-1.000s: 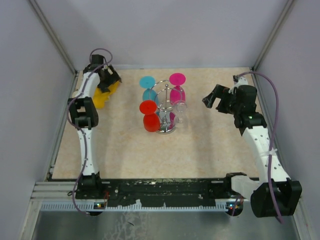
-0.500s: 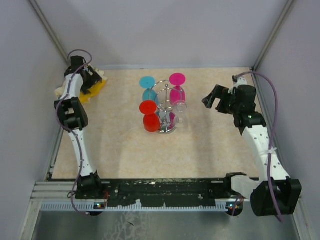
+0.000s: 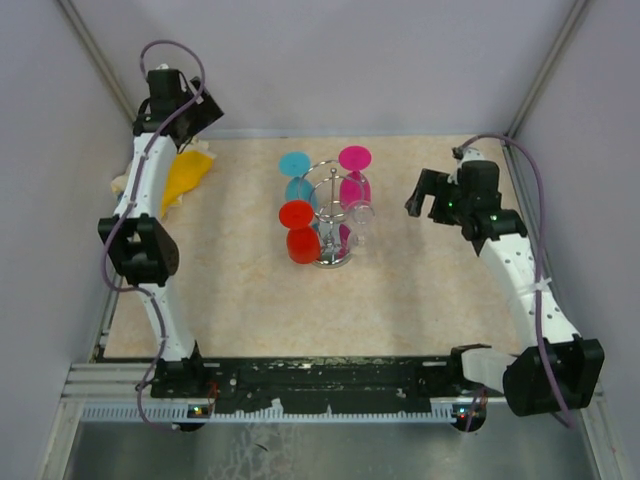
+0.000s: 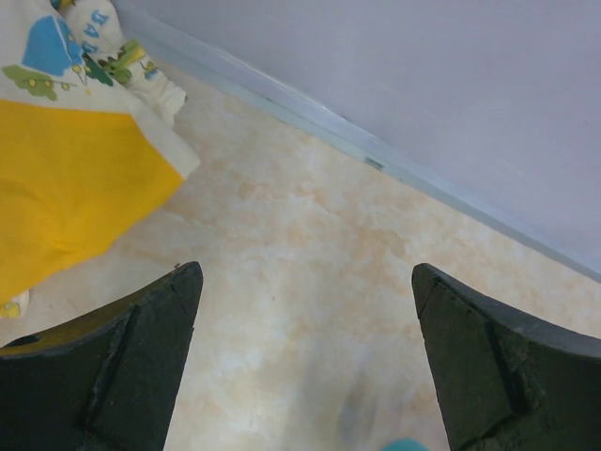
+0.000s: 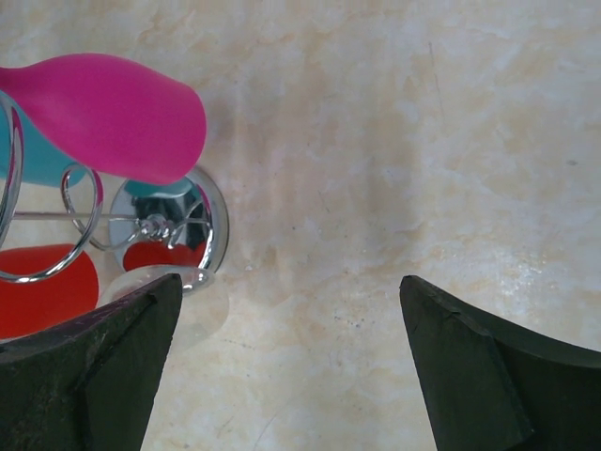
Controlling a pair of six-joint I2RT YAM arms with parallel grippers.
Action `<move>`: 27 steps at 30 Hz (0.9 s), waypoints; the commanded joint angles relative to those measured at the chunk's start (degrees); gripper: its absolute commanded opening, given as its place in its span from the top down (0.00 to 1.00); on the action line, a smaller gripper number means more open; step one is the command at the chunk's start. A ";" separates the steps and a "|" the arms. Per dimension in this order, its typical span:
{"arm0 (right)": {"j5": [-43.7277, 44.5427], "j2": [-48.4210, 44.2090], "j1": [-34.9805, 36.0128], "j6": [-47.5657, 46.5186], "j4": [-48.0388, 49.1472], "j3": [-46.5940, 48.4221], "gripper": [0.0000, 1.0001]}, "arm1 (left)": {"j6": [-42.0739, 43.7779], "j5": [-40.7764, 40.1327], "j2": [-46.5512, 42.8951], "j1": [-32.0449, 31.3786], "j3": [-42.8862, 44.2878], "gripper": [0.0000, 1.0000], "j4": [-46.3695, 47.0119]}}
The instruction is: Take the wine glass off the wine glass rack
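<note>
The chrome wine glass rack stands mid-table with upside-down glasses hanging on it: cyan, magenta, red and a clear one. My right gripper is open and empty, right of the rack and apart from it. In the right wrist view, my open gripper is over bare table; the magenta glass, the rack's round base and the red glass are at the left. My left gripper is open and empty, raised at the back-left corner; the left wrist view shows nothing between its fingers.
A yellow cloth with a printed white part lies at the back-left of the table; it also shows in the left wrist view. Grey walls close in the table at the back and on both sides.
My left gripper has drawn back from the yellow cloth and risen to the back-left corner; the cloth now lies loose on the table. The right gripper has shifted only slightly.
</note>
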 commanded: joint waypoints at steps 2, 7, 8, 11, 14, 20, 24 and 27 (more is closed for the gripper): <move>3.32 -1.73 0.23 -2.59 3.07 3.03 0.01 | 2.27 -4.17 -11.86 -4.19 -8.71 0.04 2.34; -1.98 0.37 0.22 2.14 8.74 3.86 0.04 | 3.06 -5.12 -22.65 -7.86 -16.33 0.06 2.33; -3.24 0.56 0.30 3.71 11.04 3.69 0.16 | 2.95 -3.73 -24.57 -8.17 -18.18 0.06 2.66; -5.06 2.37 0.21 7.90 16.31 5.09 0.45 | 1.95 0.99 -30.71 -9.25 -26.47 0.07 6.00; -12.50 6.48 -0.31 12.57 22.28 7.34 0.45 | 2.61 1.65 -35.67 -11.10 -34.18 0.07 9.47; -24.90 14.77 -1.23 23.36 34.98 10.85 0.45 | 3.98 3.79 -39.09 -11.74 -37.33 0.04 7.44; -28.16 19.60 -1.20 26.06 37.57 13.80 0.49 | 4.38 4.24 -41.37 -11.76 -39.93 0.03 7.76; -31.08 21.48 -1.06 28.54 41.69 14.23 0.55 | 4.27 5.17 -42.05 -11.76 -40.94 0.03 8.00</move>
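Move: The pink glass, hanging foot-up on the rack, has its middle about 12 cm ahead of the right hand, 16 cm to its left and a touch lower. The clear glass hangs some 15 cm to that hand's left, nearly level with it; the rack's middle is about 22 cm left and 6 cm ahead; the blue glass is roughly 29 cm left and 11 cm ahead. From the left hand, the pink glass lies some 34 cm to the right, 14 cm back and 7 cm lower. The pink glass is what the right hand closes in on: after a slow start it goes forward about 10 cm, left and up almost as much, rolling its left side up some 30 degrees while its fingers narrow to about half open, near the foot and stem. The empty left hand, still wide open, draws back about 17 cm and rightward towards the rack, rising, then sinking slightly. ##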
